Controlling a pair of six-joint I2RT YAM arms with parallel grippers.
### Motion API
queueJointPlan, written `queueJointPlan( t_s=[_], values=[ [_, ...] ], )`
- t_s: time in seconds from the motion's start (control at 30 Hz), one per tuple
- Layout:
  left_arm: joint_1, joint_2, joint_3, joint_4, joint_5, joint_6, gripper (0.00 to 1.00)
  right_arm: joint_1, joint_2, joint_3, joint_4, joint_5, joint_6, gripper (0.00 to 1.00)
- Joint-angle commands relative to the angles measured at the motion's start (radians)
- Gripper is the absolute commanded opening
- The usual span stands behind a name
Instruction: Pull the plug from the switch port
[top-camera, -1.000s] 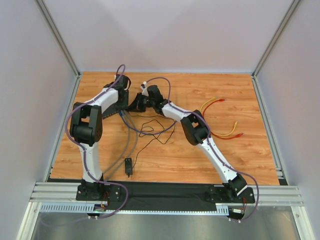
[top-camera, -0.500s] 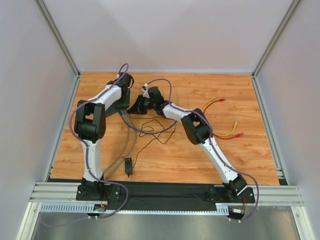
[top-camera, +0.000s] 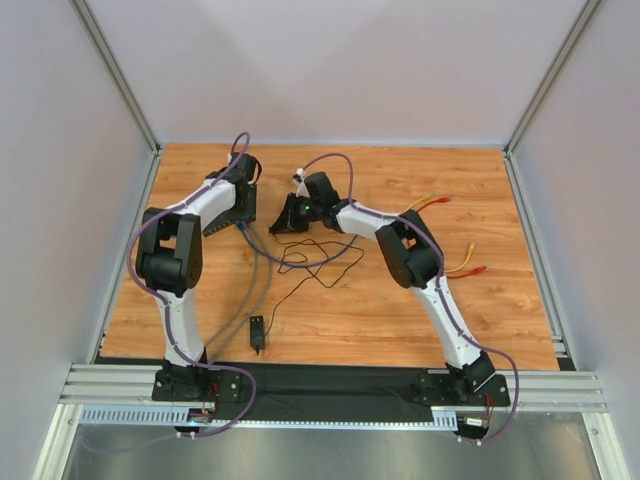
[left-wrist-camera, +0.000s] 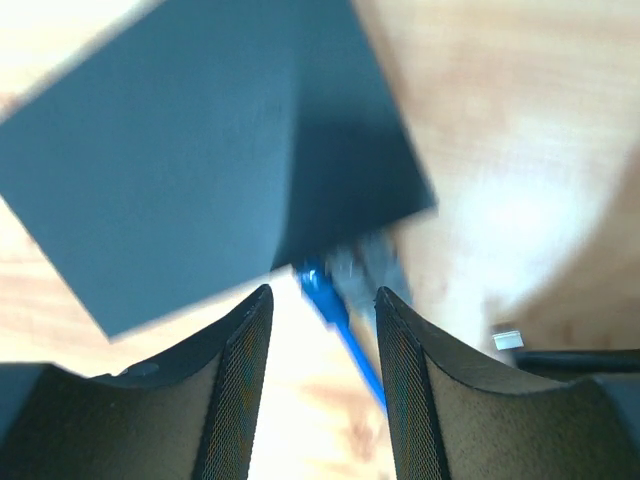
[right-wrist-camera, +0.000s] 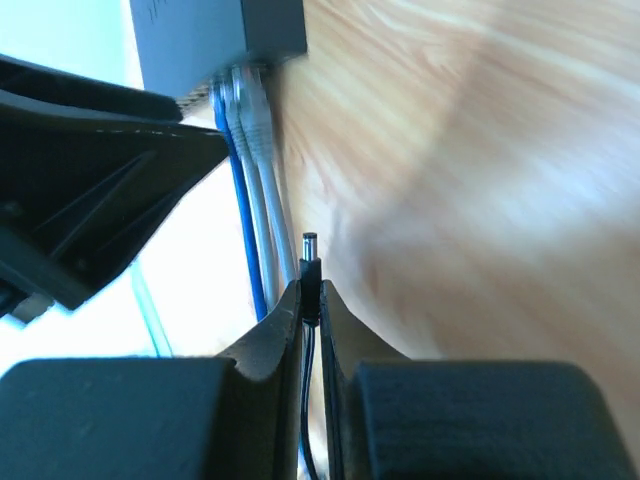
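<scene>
The switch (left-wrist-camera: 200, 150) is a flat black box lying just beyond my left gripper (left-wrist-camera: 322, 300), which is open with a blue cable (left-wrist-camera: 345, 335) running between its fingers. In the top view the left gripper (top-camera: 238, 203) hovers over the switch (top-camera: 221, 222). My right gripper (right-wrist-camera: 311, 290) is shut on a small black barrel plug (right-wrist-camera: 310, 268) with a metal tip. The plug is out of the switch (right-wrist-camera: 215, 30) and a short way from it. In the top view the right gripper (top-camera: 281, 220) sits just right of the switch.
Blue and grey cables (right-wrist-camera: 245, 150) stay plugged into the switch; the grey ones trail toward the near edge (top-camera: 262, 275), the blue one curves off to the right. A small black adapter block (top-camera: 258, 333) lies on its thin black wire. Red and yellow cables (top-camera: 455, 268) lie at the right. Grey walls enclose the table.
My right gripper has drawn back to the right, away from the switch, with the plug in it. The left arm has shifted slightly left over the switch.
</scene>
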Motion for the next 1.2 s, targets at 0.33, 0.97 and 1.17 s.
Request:
queueJointPlan(
  t_s=[0.33,0.97,1.17],
  values=[
    [0.007,-0.273,-0.194,0.147,0.07,-0.018,0.57,-0.157,-0.599,-0.376,-0.21,0.125,-0.27,0.01],
    [0.13,-0.307,-0.254,0.221,0.226,-0.043,0.57,-0.257,-0.832,-0.686,-0.449,0.674,-0.469,0.63],
    [0.164,-0.296,-0.237,0.231,0.226,-0.026,0.57,-0.13,-0.652,-0.381,-0.432,0.611,-0.531,0.66]
  ],
)
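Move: The right hand holds the black plug, already out of the switch; the bare table for it lies about 32 cm to its right, 5 cm back and 2 cm lower. The blue cable's free end is roughly 26 cm right and 2 cm ahead, the yellow cable's far plug about 44 cm right and 10 cm ahead, the switch some 13 cm left and 5 cm ahead. From the left hand the bare spot is about 40 cm right, 6 cm back. Right hand arcs the black plug high, some 30 cm right, releases it, lifts back left; left hand rises slightly. ##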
